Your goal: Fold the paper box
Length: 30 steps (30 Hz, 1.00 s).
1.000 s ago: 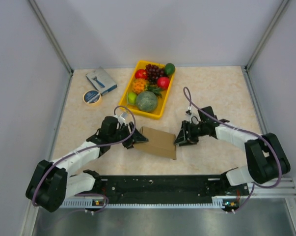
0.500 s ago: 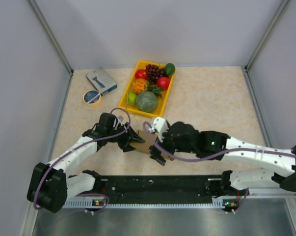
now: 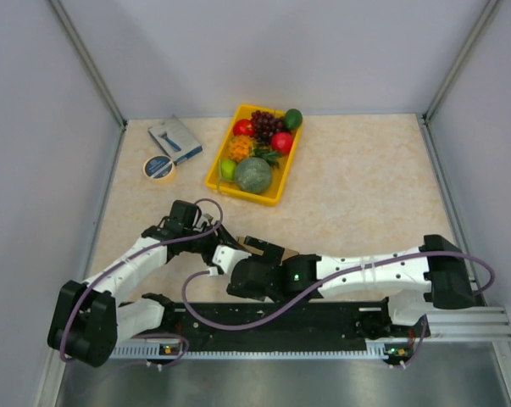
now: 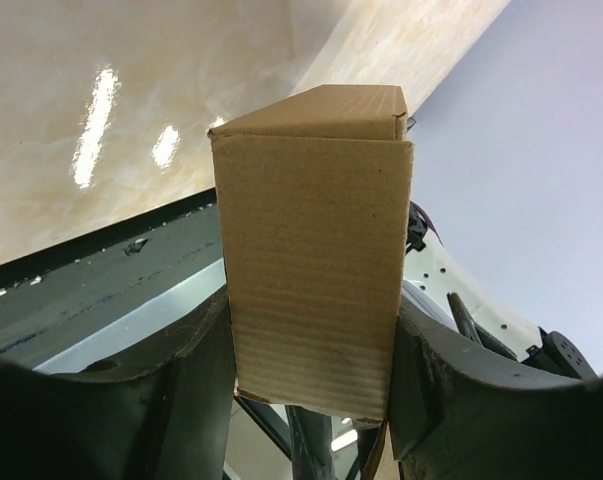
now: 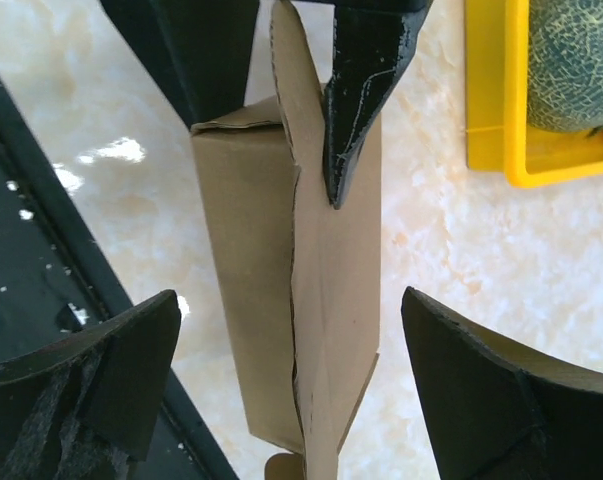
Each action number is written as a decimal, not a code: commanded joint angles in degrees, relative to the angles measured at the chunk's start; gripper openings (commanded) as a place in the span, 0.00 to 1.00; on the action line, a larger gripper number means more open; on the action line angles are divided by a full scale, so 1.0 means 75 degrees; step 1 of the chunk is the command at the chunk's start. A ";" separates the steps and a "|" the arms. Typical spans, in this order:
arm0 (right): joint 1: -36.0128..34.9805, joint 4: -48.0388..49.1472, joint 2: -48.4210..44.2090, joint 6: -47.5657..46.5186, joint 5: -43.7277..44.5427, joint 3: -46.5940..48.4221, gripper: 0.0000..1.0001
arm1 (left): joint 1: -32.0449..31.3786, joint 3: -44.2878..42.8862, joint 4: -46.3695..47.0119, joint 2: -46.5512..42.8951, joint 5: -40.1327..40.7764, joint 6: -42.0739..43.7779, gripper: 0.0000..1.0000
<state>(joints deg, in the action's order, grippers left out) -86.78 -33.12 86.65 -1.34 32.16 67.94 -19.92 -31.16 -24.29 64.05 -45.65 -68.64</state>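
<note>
The paper box [image 4: 316, 270] is a plain brown cardboard piece, partly folded into a narrow sleeve. My left gripper [image 4: 311, 335] is shut on it, one dark finger [image 4: 196, 385] pressing each side. In the right wrist view the paper box [image 5: 326, 300] hangs just above the table, a left finger [image 5: 361, 100] lying on its upper face. My right gripper [image 5: 289, 300] stands open astride the box, both fingers clear of it. From above, the right arm covers most of the paper box [image 3: 280, 252]; the left gripper [image 3: 217, 243] is at its left end.
The yellow fruit tray [image 3: 242, 196] with a melon [image 5: 581, 60] stands behind the box. A blue-grey box [image 3: 174, 140] and a tape roll [image 3: 159, 167] lie at the back left. The black rail [image 3: 272, 318] runs along the near edge.
The right arm has swung from the box's right end across to the near side and its jaws have opened wide. The left gripper has drawn the box slightly towards the near edge.
</note>
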 commanded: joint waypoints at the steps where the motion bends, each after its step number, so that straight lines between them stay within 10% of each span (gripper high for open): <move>1: -0.0066 -0.0048 0.0211 -0.0091 0.0844 0.0164 0.90 | 0.0043 -0.0147 -0.0007 0.0038 -0.0312 -0.0246 0.54; 15: -0.0019 0.0443 0.0751 -0.0301 0.1277 -0.0410 0.75 | 0.0043 0.0041 0.0251 -0.0032 -0.0418 -0.0762 0.56; 22: 0.0215 0.0643 0.0330 -0.0149 0.0763 -0.0715 0.45 | 0.0055 0.0240 0.0695 -0.0290 -0.0406 -0.0961 0.75; 30: 0.1234 0.0456 -0.0959 -0.0570 -0.1778 -0.1266 0.35 | 0.1073 -0.0486 -0.0743 -0.1613 0.1082 0.1908 0.91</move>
<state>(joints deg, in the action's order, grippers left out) -81.69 -29.74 85.84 -4.51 29.71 59.18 -16.32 -30.87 -25.10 58.02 -43.64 -67.02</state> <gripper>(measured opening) 0.489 0.875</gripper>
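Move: Beneath the open right hand, the paper box, still gripped near its left end by the left fingers, has its middle about 3 cm ahead, level sideways and some 5 cm lower. From the left hand that middle lies roughly 4 cm to the right, 1 cm back and 2 cm lower. The watermelon is about 20 cm ahead of the right hand, 10 cm lower; the yellow tray's middle is 25 cm ahead, 12 cm lower, both straight out. Sinking some 4 cm and edging about 2 cm forward, the right hand straddles the paper box and shuts its fingers on it, with the loose flap panel on the box's forward side between them, then draws a little to the right. The left hand keeps its grip nearly still until the right closes, then opens wide and backs off about 2 cm, left, forward and up. ##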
